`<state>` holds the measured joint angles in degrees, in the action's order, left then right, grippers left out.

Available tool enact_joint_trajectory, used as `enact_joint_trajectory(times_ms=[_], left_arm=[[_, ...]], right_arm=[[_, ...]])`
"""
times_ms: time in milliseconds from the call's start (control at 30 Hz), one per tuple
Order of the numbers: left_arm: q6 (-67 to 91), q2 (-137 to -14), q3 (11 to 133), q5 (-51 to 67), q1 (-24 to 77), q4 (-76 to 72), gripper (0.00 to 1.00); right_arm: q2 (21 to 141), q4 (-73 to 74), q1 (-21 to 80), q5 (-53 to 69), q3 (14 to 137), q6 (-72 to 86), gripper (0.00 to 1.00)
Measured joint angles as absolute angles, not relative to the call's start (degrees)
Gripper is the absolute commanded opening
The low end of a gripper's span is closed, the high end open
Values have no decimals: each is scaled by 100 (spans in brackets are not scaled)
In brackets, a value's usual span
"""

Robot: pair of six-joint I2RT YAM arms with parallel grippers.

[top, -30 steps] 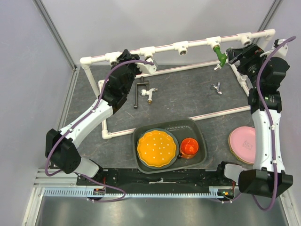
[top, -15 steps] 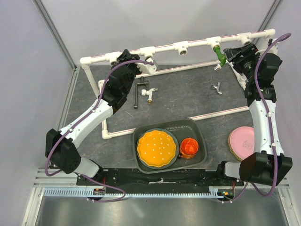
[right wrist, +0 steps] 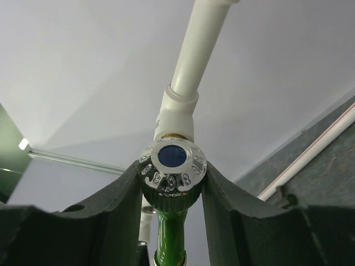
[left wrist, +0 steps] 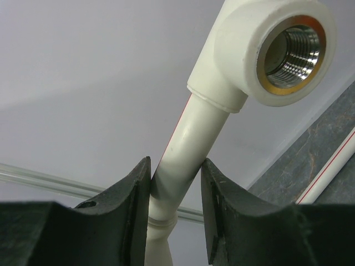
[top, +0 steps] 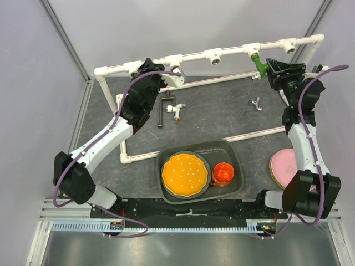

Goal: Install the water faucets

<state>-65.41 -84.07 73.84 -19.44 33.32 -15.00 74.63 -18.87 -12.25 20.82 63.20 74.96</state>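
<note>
A green faucet hangs from a tee socket of the white PVC pipe frame. In the right wrist view its silver cap with a blue centre sits between my right gripper's black fingers, which press on the knob from both sides. From above, the right gripper is at the faucet's right side. My left gripper is shut on the white pipe below a brass-threaded socket; from above, the left gripper is at the frame's back left. A black-handled faucet and a small silvery one lie on the mat.
A grey tray near the front holds an orange plate and an orange cup. A pink plate lies at the right, partly under the right arm. The frame's lower pipes run across the mat.
The right gripper has moved left onto the green faucet and closed on its knob. The left arm has stayed on the pipe.
</note>
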Motion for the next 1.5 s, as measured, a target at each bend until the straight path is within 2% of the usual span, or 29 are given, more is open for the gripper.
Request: enact_joint_trajectory(times_ms=[33,67,133,167,233,267,333,567,767,867,1133,1300,1500], left_arm=[[-6541,-8407,7384,-1944,3332,-1498,2],[-6541,-8407,7384,-1944,3332,-1496,2],[-6541,-8407,7384,-1944,3332,-1498,2],[-6541,-8407,7384,-1942,3332,-1500,2],[-6541,-8407,7384,-1938,3332,-1500,2],[-6541,-8407,7384,-1940,3341,-1492,2],[-6541,-8407,7384,-1946,3354,-1492,2],[-6541,-8407,7384,-1946,3354,-1490,2],[-6541,-8405,7384,-1946,3354,-1487,2],[-6541,-8405,7384,-1946,3354,-1487,2],[-6541,-8405,7384,-1949,3356,-1483,2],[-6541,-8405,7384,-1946,3358,-1483,2],[-6541,-8405,7384,-1949,3361,-1483,2]], right_arm=[[7478,-2095,-1229,2091,6180,7837,13],[7498,-2231,-1236,2097,6106,8044,28],[7550,-2451,-1247,2117,6007,8442,48],[7555,-2484,-1249,2119,5990,8534,66],[7548,-2482,-1256,2115,5972,8608,80],[7546,-2469,-1245,2117,5977,8565,90],[7494,-2314,-1232,2117,6003,8359,98],[6925,-884,-1267,1975,6742,6379,98],[6075,222,-1135,1313,7231,3728,98],[5730,528,-725,904,7255,2349,98],[5616,1138,1184,-408,7238,-1756,98],[5651,1072,2294,-2084,6584,-4399,98],[5961,740,2641,-3343,6110,-6355,98]])
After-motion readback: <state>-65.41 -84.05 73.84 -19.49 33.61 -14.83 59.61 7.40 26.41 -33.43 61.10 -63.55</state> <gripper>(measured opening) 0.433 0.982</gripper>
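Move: The green faucet hangs under the fourth tee, its knob between the right fingers; its middle is about 3 cm left of the right hand and 2 cm ahead, nearly level. That tee is roughly 8 cm to the hand's left and 7 cm ahead, 3 cm up; the empty fifth tee is some 9 cm right and 8 cm ahead, also about 3 cm up. From the left hand the faucet is about 51 cm to the right and 2 cm ahead, level. The faucet's knob, still pinched, gets a last roll of about 10 degrees from the right hand, clockwise seen from behind, then the fingers open wide and let go. The hand backs off about 10 cm, first rising 6.5 cm, then sinking to just below its starting height, and rolls back some 150 degrees counter-clockwise. The left hand keeps hold of the top pipe. ##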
